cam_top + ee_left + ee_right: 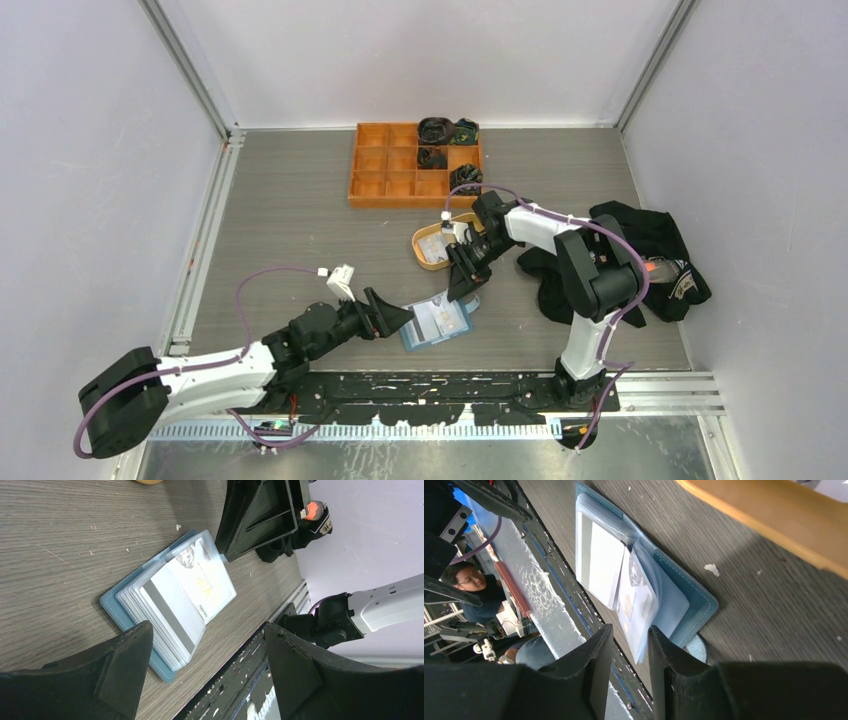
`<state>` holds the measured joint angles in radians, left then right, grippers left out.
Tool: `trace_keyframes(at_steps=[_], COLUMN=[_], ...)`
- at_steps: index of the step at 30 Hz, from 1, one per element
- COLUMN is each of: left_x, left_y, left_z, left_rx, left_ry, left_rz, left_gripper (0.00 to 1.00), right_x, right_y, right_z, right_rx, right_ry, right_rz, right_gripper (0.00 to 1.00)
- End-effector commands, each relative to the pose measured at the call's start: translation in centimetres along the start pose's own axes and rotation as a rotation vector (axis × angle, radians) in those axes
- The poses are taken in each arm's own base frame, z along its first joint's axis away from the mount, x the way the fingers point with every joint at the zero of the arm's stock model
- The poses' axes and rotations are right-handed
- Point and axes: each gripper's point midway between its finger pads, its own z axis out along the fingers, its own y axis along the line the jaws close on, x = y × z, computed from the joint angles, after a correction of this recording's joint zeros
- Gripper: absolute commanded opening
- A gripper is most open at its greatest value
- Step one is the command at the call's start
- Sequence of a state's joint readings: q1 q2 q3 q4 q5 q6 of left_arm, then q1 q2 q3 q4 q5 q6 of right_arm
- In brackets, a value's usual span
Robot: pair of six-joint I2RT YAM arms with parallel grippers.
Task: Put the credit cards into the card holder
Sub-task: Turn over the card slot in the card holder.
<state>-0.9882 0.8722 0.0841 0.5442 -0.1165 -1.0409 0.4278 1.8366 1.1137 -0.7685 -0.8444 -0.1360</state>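
The blue card holder (437,322) lies open on the table, its clear sleeves fanned. In the left wrist view the card holder (131,611) shows a white credit card (172,611) with a grey stripe in the top sleeve and a printed card (205,582) beside it. My left gripper (400,318) is open just left of the holder, with nothing between its fingers (125,665). My right gripper (462,285) stands at the holder's far right corner. Its jaws are a narrow gap apart, and the edge of a clear sleeve (638,645) reaches into the gap without being pinched.
A tan oval dish (420,250) with pale flat things in it sits just behind the holder. An orange compartment tray (385,165) with dark items stands at the back. Black cloth (640,250) is heaped at the right. The metal rail (480,385) runs along the near edge.
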Motion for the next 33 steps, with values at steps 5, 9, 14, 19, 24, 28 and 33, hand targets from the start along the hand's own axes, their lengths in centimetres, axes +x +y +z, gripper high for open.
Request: trace_keyframes(at_steps=[5,9,14,19,24,28,33], left_x=[-1.0,-0.5,-0.5,-0.1,1.0,1.5,2.0], left_y=[-1.4,-0.6,-0.9,-1.9,-1.5,-1.0,0.1], left_z=[0.0,0.0,0.3,1.0,2.0,2.4,2.6], left_rx=[0.011,-0.055,-0.055,-0.031,-0.031,-0.048,-0.08], left_ry=[-0.012,0.017,0.024,0.066,0.101,0.12,0.126], left_rz=[-0.004,-0.049,-0.064,-0.033,-0.032,-0.026,-0.026], left_gripper=[0.82,0.75,0.58,0.47,0.43,0.41,0.4], right_x=[-1.5,-1.8,-1.5,-1.5,-1.4,-1.2,-1.1], right_y=[2.2,2.6,3.2,1.7,-0.6,-1.5,-2.2], right_z=[-1.7,-2.1,-1.7,-1.5,-1.2,-0.7,-0.4], right_rx=[-0.041,-0.047,-0.103,-0.019,0.081,0.098,0.115], right_ry=[-0.071,-0.096,-0.086,-0.081,-0.1,-0.084,-0.076], right_rz=[-0.06,-0.061,-0.029,-0.009,0.041,0.074,0.083], right_gripper=[0.37,0.37,0.37,0.37,0.38,0.38,0.38])
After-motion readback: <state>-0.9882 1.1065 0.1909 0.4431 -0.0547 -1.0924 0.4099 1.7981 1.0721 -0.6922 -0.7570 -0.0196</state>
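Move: For the right hand, the clear card slot stands bent up at its fingertips, its middle about 2 cm to the left, 2 cm back and 2 cm below. The striped-card slot lies some 6 cm left, 3 cm back and 4 cm below, the yellow bin about 11 cm ahead and 3 cm left. For the left hand, the striped-card slot is roughly 5 cm right, 2 cm ahead and 8 cm below, the clear slot some 9 cm right and 2 cm ahead. With its fingertips at the raised right edge of the clear slot, the right hand goes up about 2 cm, then sinks some 3 cm while easing to the right and slightly forward, opening unchanged. The left hand waits, then drops about 4 cm towards the striped-card slot, drifting right, tipping down roughly 10 degrees and closing from wide open to under half; no contact of it can be seen. ##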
